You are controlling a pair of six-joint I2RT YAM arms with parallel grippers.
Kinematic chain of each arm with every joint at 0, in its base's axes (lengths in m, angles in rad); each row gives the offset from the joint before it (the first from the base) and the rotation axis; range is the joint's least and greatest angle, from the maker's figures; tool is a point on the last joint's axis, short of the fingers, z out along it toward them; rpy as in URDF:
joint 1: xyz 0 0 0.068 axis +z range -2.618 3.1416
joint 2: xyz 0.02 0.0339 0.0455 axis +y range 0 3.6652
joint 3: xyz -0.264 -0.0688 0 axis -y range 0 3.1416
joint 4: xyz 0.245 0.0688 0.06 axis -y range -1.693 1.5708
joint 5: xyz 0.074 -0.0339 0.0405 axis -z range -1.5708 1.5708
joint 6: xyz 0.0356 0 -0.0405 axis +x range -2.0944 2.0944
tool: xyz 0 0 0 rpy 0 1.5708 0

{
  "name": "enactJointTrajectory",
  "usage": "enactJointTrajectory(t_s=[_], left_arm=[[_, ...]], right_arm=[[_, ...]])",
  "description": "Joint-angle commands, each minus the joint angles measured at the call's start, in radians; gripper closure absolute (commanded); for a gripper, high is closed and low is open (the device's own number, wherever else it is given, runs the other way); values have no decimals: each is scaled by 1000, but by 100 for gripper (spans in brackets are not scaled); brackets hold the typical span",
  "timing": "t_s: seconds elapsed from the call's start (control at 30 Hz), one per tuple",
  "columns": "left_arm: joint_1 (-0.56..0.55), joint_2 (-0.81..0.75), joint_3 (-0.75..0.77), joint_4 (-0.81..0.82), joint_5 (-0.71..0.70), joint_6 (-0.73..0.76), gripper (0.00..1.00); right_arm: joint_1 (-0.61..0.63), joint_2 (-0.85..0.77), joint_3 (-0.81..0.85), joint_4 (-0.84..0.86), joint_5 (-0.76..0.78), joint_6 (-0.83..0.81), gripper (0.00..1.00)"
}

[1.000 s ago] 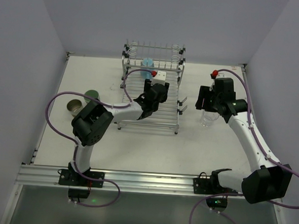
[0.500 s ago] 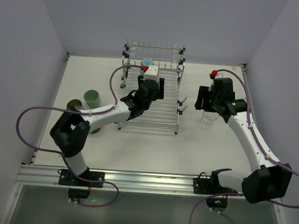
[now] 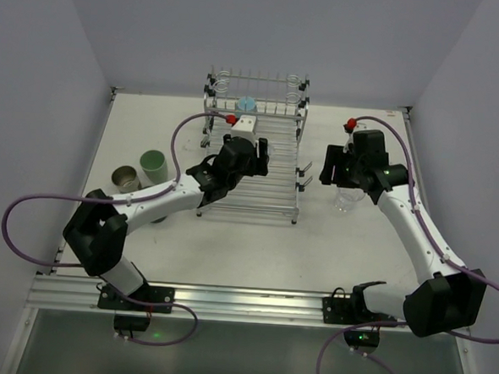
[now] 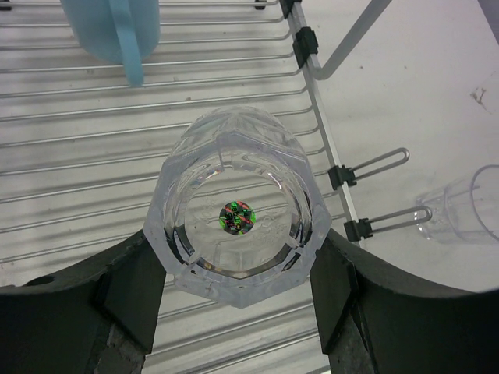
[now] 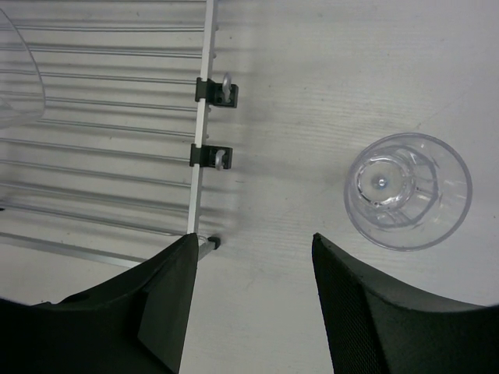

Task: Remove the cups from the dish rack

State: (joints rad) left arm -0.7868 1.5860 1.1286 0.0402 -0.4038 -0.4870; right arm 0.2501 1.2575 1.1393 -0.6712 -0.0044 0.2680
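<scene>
The chrome dish rack [image 3: 274, 193] stands at the back middle of the table. My left gripper [image 3: 232, 162] hangs over its slatted base [image 4: 70, 156], shut on a clear faceted tumbler [image 4: 234, 210] at the base, a finger [image 4: 129, 292] on each side. A light blue cup [image 3: 246, 103] stands further back in the rack [image 4: 113, 27]. My right gripper [image 3: 330, 170] is open and empty over bare table, right of the rack's edge [image 5: 201, 125]. A second clear tumbler [image 5: 408, 191] stands on the table beside it [image 3: 345, 198].
On the left of the table stand a pale green cup [image 3: 153, 166] and a beige metallic cup [image 3: 125, 178], close to my left arm's forearm. Wire hooks [image 4: 378, 164] stick out from the rack's right side.
My left arm's elbow has swung far left toward the near edge, and its gripper has shifted a little left over the rack. The right gripper has edged slightly left.
</scene>
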Motion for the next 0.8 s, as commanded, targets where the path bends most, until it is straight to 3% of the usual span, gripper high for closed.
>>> enactJointTrajectory(t_s=[0.0,0.23,0.4,0.77], left_arm=[[-3,-87,0,-5,57,-45,55],[-3,-193,-12,-46,131,-70,55],[-3,-261,-26,-86,149,-87,55],[-3,-120,63,-293,95,-110,55]], right_arm=[[6,3,31,31,-112,-12,37],[6,3,48,134,-445,51,37],[6,40,60,240,-583,109,37],[5,-44,79,202,-461,109,37]])
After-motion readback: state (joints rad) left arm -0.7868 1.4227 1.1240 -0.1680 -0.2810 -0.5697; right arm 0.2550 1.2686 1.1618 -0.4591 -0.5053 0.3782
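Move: About 19 cm to the right hand's left and 7 cm ahead, roughly level with it, is the clear glass already held in the left gripper. The table glass stands some 6 cm right of the right hand, 5 cm back and 13 cm below. From the left hand, the right gripper is about 19 cm right and 4 cm back at similar height, while the blue mug sits 14 cm ahead, 5 cm left and 11 cm down. Swinging left about 9 cm and rising some 6 cm, the open, empty right hand comes to the rack's right rail and turns its fingertips leftward, about 30 degrees, towards the held glass. The left hand keeps its grip and draws the glass back about 4 cm over the rack, first lifting it some 7 cm, then sinking again by 5 cm. ##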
